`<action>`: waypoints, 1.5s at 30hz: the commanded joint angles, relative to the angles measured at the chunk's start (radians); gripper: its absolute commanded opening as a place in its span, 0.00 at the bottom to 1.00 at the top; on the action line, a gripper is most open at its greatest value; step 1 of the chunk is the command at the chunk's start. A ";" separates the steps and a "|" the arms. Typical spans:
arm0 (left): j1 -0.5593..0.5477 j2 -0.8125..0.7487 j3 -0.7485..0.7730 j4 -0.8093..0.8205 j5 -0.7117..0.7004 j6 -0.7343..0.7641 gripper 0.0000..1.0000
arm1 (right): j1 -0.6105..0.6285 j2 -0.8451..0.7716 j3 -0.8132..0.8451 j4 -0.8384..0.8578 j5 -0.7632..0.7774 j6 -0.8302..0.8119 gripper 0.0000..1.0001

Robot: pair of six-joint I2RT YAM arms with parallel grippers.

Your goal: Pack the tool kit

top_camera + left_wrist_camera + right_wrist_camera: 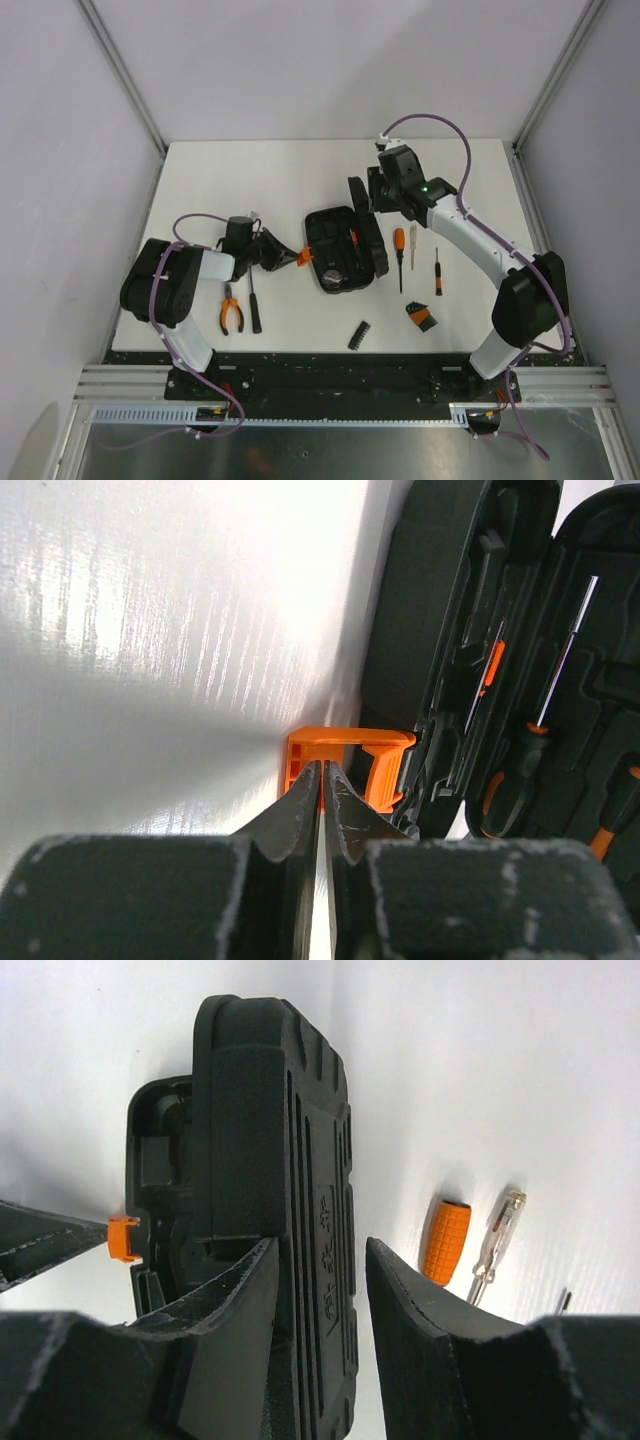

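Observation:
The black tool kit case [345, 252] lies open mid-table with some tools in its moulded slots [520, 680]. Its lid [290, 1130] stands nearly upright. My right gripper [370, 193] straddles the lid's edge, jaws open [320, 1245]: the left finger is against the inner side and a thin gap shows at the right finger [420, 1320]. My left gripper [288, 256] is shut on the case's orange latch [350, 760], its tips [322, 780] pinching the latch's thin wall. The latch [124, 1239] also shows in the right wrist view.
Loose tools lie around the case: an orange-handled screwdriver [399, 252], a clear tester screwdriver [413, 244], a thin screwdriver [437, 270], orange pliers [231, 308], a black-handled tool [254, 305], a bit strip [359, 335] and a black-orange piece [421, 317].

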 commanded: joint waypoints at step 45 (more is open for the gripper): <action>0.093 0.047 0.247 -0.323 -0.154 0.132 0.13 | -0.227 0.162 -0.212 0.294 -0.466 0.040 0.45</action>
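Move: The case lid stands on edge, its middle roughly 4 cm back, 2 cm left and 9 cm below the right hand. The open case lies about 5 cm back and 9 cm left of that hand, the orange screwdriver 8 cm back and 9 cm right. From the left hand, pinching the orange latch, the case is 10 cm right and 2 cm ahead; the lid is 17 cm right, 3 cm ahead. With its left finger kept at the lid's free edge, the right hand rolls about 15 degrees, left side up, swings some 4 cm right and a little forward, then sinks to about 9 cm lower, tipping further down, fingers still half open. The left hand keeps its pinch on the orange latch and drags the case left and forward, some 8 cm in all, turning slightly counter-clockwise. ##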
